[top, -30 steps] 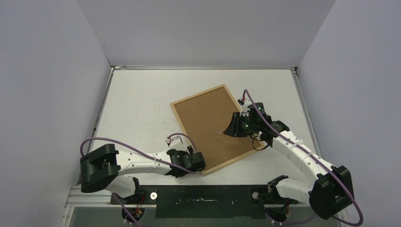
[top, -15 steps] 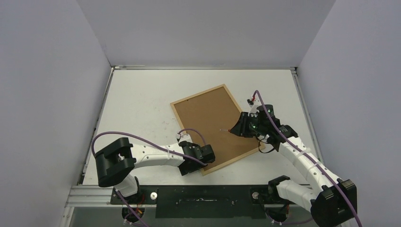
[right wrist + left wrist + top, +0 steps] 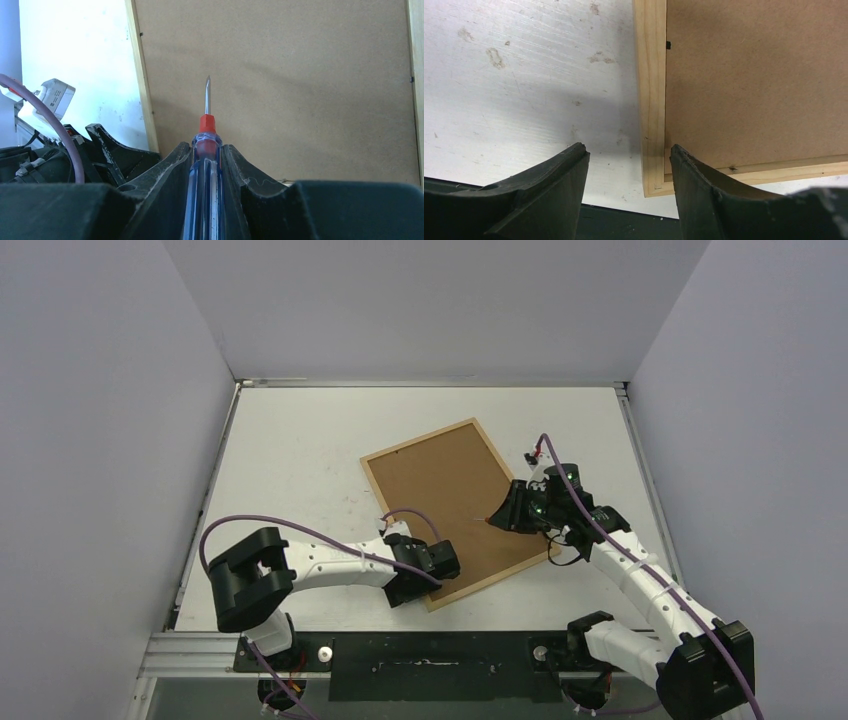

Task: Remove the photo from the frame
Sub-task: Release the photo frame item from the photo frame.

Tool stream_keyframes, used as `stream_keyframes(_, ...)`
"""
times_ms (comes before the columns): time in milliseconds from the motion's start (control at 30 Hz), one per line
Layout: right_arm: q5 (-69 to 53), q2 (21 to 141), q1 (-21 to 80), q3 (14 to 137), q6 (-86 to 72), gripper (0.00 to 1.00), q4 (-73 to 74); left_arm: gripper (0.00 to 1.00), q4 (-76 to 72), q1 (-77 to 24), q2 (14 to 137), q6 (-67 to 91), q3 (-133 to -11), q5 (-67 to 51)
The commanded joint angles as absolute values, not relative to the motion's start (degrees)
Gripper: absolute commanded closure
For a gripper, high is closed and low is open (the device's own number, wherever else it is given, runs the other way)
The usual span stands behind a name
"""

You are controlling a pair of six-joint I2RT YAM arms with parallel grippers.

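Note:
The frame (image 3: 416, 440) of thin light wood lies face down and askew on the white table, its brown backing panel (image 3: 450, 500) facing up. The photo is hidden beneath the backing. My left gripper (image 3: 420, 588) stands open at the frame's near corner. In the left wrist view it (image 3: 629, 148) straddles the left rail (image 3: 650, 75), one finger over the table and the other over the backing (image 3: 764, 75). My right gripper (image 3: 505, 515) is shut on a blue-handled screwdriver (image 3: 206, 130) whose tip hovers over the backing (image 3: 300, 90).
Grey walls close in the white table (image 3: 290, 470) on three sides. A black rail (image 3: 614, 225) runs along the table's near edge just below the frame's corner. A purple cable (image 3: 60, 125) crosses the right wrist view at the left.
My left gripper has slid right to the frame's near corner and its jaws have narrowed slightly. The right gripper with the screwdriver has drawn back toward the frame's right side.

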State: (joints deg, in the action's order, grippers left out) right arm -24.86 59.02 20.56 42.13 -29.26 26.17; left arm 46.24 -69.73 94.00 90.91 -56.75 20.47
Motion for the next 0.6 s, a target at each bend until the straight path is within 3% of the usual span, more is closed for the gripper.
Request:
stream_keyframes(0, -24.83, 57.44, 20.13, 42.44, -29.29, 1.0, 25.14, 0.44, 44.22, -69.26, 94.11, 91.0, -56.91, 19.38)
stream_keyframes(333, -24.45, 57.3, 20.17, 42.15, -29.76, 1.0, 25.18, 0.52, 43.1, -69.35, 100.27, 88.64, -58.16, 17.81)
stream_keyframes(567, -24.05, 55.58, 20.06, 42.11, -30.37, 1.0, 26.1, 0.91, 42.11, -70.14, 98.78, 87.17, -52.61, 17.49)
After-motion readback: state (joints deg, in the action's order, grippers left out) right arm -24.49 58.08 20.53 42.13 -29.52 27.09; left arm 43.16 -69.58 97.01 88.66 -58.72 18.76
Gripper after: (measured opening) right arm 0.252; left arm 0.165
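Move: The frame's left rail, close to its near corner, lies between the left hand's open fingers, about 2 cm right of that hand, level with it fore and aft, some 1 cm below. The near corner is roughly 3 cm back and 3 cm right of the hand; a black clip on that rail is about 7 cm ahead, a second on the near rail 7 cm right and 1 cm back. From the right hand the spot is some 12 cm back, 13 cm left and 12 cm down. The frame's left rail is taken between the fingertips just beyond the near corner: the left hand eases about 2 cm to the right over it, sinking some half a centimetre, wrist nearly steady, while the fingers shut from well apart until one pad sits on each side of the wood. The right hand stays put above the backing, still gripping the screwdriver. ##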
